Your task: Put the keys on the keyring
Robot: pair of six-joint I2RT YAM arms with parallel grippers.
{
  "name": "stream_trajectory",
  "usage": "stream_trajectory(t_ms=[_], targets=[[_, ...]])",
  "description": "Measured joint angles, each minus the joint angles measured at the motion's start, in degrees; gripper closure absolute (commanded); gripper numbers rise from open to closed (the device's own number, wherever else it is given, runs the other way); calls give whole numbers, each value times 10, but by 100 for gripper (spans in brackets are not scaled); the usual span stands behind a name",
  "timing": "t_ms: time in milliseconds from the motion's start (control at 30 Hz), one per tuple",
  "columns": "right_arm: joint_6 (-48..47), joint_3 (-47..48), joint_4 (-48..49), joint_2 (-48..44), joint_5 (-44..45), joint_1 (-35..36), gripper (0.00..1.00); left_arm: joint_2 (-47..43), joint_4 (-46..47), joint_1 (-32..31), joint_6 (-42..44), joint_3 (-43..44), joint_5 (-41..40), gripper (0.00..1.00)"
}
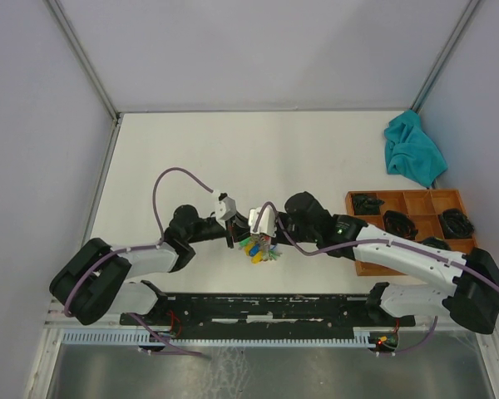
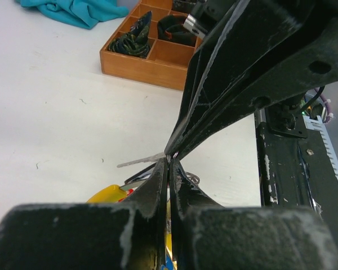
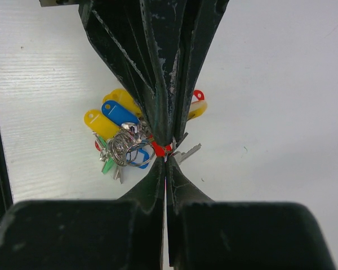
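The keyring (image 1: 260, 252) hangs above the white table between the two arms, a bunch of silvery rings (image 3: 127, 147) with yellow, blue, green and red tags. My left gripper (image 2: 169, 161) and right gripper (image 3: 167, 159) meet tip to tip right over it. Both are shut, pinching the thin ring wire by a red tag (image 3: 159, 149). From above, the left gripper (image 1: 239, 238) comes in from the left and the right gripper (image 1: 258, 238) from the right. A silver key blade (image 3: 190, 151) pokes out beside the tips. I cannot tell the loose keys from the bunch.
A wooden compartment tray (image 1: 349, 204) with dark items stands at the right, also in the left wrist view (image 2: 141, 72). A teal cloth (image 1: 413, 150) lies behind it. The black base rail (image 1: 266, 307) runs along the near edge.
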Motion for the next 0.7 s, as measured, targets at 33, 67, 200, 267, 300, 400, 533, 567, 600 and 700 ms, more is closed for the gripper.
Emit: stream_trajectory(t_ms=[33,67,200,267,300,400,533,567,600,700], targets=[[1,0,2,4,-1,0,99,0,7,0,0,-2,-1,97],[3,-1,4,7,-1,0,99,0,13,0,-1,-3,-3,97],[9,-14,30,11,-2,0,99,-1,27,0,-11,-8,-6,97],[11,-17,39,13,-2,0,99,-1,31,0,-13,-11,-8,97],[13,-18,44,16,-1,0,99,-1,33,0,-13,-12,-9,97],[15,-21,56,18,2,0,83,-1,33,1,-14,-14,-14,97],[22,-25,65,18,14,0,65,-9,33,1,-13,-16,-32,97],[23,-28,66,16,16,0,62,-13,33,1,-13,-17,-39,97],[24,-30,65,13,20,0,60,-17,33,1,-13,-18,-44,97],[30,-42,61,-6,30,0,54,-25,33,1,-12,-22,-68,97]])
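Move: Held in the left fingertips, the keyring has its middle about 2 cm back of the left hand and 2 cm below it; from the right hand it is some 2 cm back, 1 cm left and 2 cm down. Counted from the right hand, a red tag hangs level fore and aft, 1 cm left and 3 cm down. The blue and yellow tags lie about 3 cm back, 2 cm left and 6 cm down, and another yellow tag about 3 cm ahead, 2 cm left and 4 cm down. Easing down and left, about 1 cm each way, the right hand drifts slightly forward too, then opens its fingers to nearly half, lets go of the thin wire at the keyring's end and draws back right about 1 cm. The left hand keeps its pinch on the keyring, rising a little, then moving forward, up and slightly left away from the open fingers with a small counter-clockwise turn. ##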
